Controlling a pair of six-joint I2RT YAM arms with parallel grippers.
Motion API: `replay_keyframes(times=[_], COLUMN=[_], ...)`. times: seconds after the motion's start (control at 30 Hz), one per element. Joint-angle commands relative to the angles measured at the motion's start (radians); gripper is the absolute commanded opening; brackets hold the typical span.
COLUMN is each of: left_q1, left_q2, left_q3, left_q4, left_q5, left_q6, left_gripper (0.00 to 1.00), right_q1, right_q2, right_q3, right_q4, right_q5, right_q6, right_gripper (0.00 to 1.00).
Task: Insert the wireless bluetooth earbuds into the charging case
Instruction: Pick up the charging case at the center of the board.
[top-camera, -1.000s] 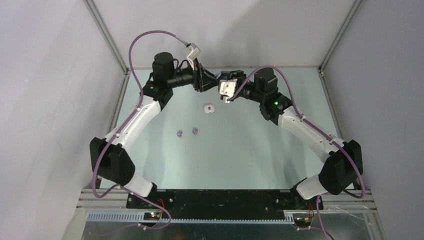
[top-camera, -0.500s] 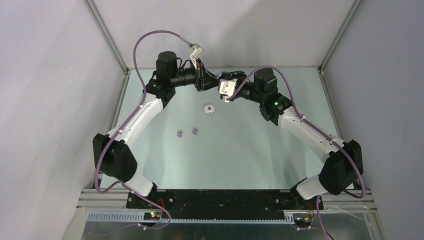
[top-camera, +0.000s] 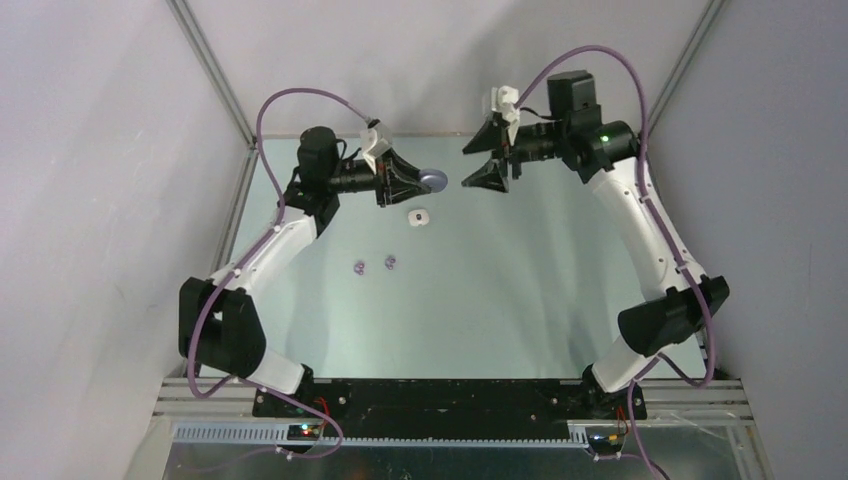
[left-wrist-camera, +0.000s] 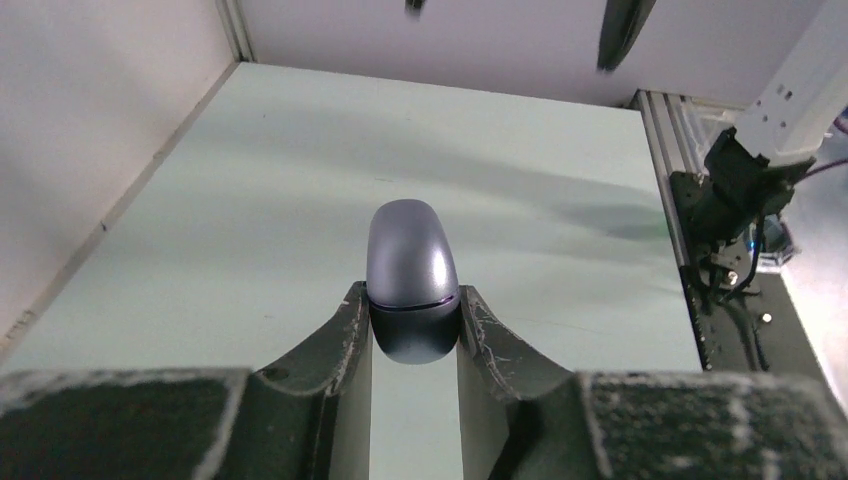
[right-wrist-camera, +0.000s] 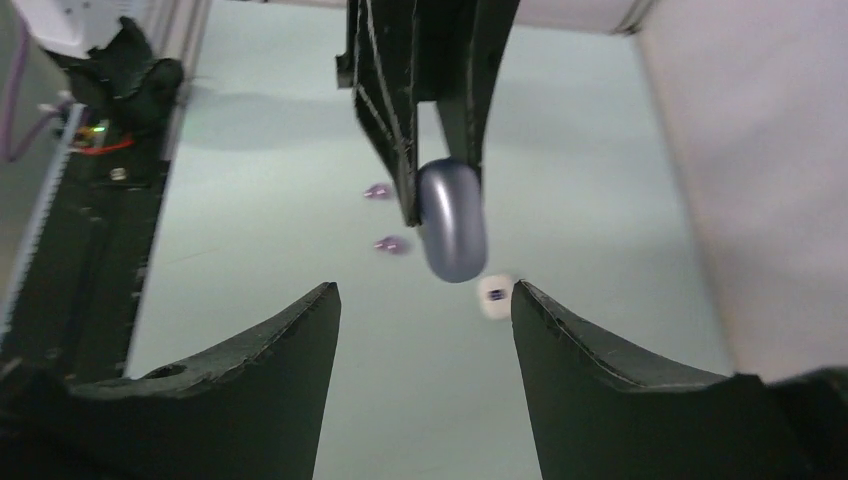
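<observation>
The charging case (left-wrist-camera: 410, 255) is a closed, lilac-grey, pill-shaped shell with a thin seam. My left gripper (left-wrist-camera: 412, 300) is shut on its lower half and holds it in the air above the back of the table (top-camera: 500, 290). From above, the case (top-camera: 432, 179) sticks out of the left gripper (top-camera: 424, 180). My right gripper (top-camera: 478, 160) hangs open a short way to the right of it, holding nothing. In the right wrist view the case (right-wrist-camera: 452, 222) is beyond the open right gripper (right-wrist-camera: 425, 290). Two purple earbuds (top-camera: 359, 267) (top-camera: 390, 263) lie on the table.
A small white item with a dark mark (top-camera: 418, 216) lies on the table below the held case, also in the right wrist view as the white item (right-wrist-camera: 494, 297). White walls and metal frame posts (top-camera: 215, 75) close in the back and sides.
The right gripper opened wider, let go of the case and drew back up and to the right. The left gripper shut on the case and kept it, shifting slightly down.
</observation>
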Motion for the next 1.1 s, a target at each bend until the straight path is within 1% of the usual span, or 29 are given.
replay_keyframes(times=[0.0, 0.1, 0.23, 0.5, 0.87, 0.93, 0.97, 1.0, 1.03, 1.07], left_q1=[-0.002, -0.001, -0.001, -0.001, -0.003, -0.003, -0.003, -0.003, -0.002, -0.003], left_q2=[-0.068, -0.072, -0.079, -0.083, -0.075, -0.071, -0.069, -0.068, -0.067, -0.067], left_q3=[-0.053, -0.067, -0.070, -0.069, -0.065, -0.062, -0.060, -0.059, -0.059, -0.058], left_q4=[0.255, 0.266, 0.260, 0.257, 0.254, 0.256, 0.257, 0.256, 0.256, 0.255], left_q5=[0.082, 0.094, 0.100, 0.098, 0.102, 0.100, 0.099, 0.096, 0.093, 0.085], left_q6=[0.022, 0.015, 0.024, 0.027, 0.009, 0.005, 0.003, 0.001, -0.001, -0.003], left_gripper=[0.00, 0.00, 0.00, 0.00, 0.00, 0.00, 0.00, 0.00, 0.00, 0.00], right_q1=[0.047, 0.079, 0.116, 0.128, 0.127, 0.126, 0.125, 0.123, 0.123, 0.122], right_q2=[0.052, 0.088, 0.124, 0.138, 0.147, 0.157, 0.161, 0.163, 0.163, 0.163], right_q3=[-0.029, -0.009, 0.025, 0.030, -0.007, -0.004, 0.003, 0.006, 0.010, 0.016], right_q4=[-0.139, -0.103, -0.092, -0.016, 0.093, 0.089, 0.086, 0.081, 0.077, 0.063], right_q5=[-0.039, -0.022, 0.007, 0.044, 0.087, 0.073, 0.061, 0.054, 0.044, 0.039], right_q6=[0.017, 0.044, 0.055, 0.115, 0.148, 0.149, 0.151, 0.153, 0.150, 0.145], right_gripper=[0.68, 0.67, 0.64, 0.59, 0.61, 0.56, 0.49, 0.46, 0.39, 0.36])
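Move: The grey charging case is already held at the left hand's fingertips, its middle about 2 cm to that hand's right. From the open right hand it lies roughly 7 cm to the left, 8 cm below and 2 cm farther out. The white case lies on the board some 38 cm below the right hand, 11 cm left and 7 cm ahead; the purple earbuds lie at the same depth, 20 cm left and 4 cm back. The right hand swings down about 7 cm and some 4 cm left towards the free end of the grey case, rolling roughly 15 degrees about its finger line, then hangs nearly still before easing a further 2 cm left and slightly forward and closing its fingers from either side onto that end. The left hand keeps its pinch on the case throughout, first drawing it back about 1.5 cm, then holding with a slight lift and tilt to offer it to the right fingers. ##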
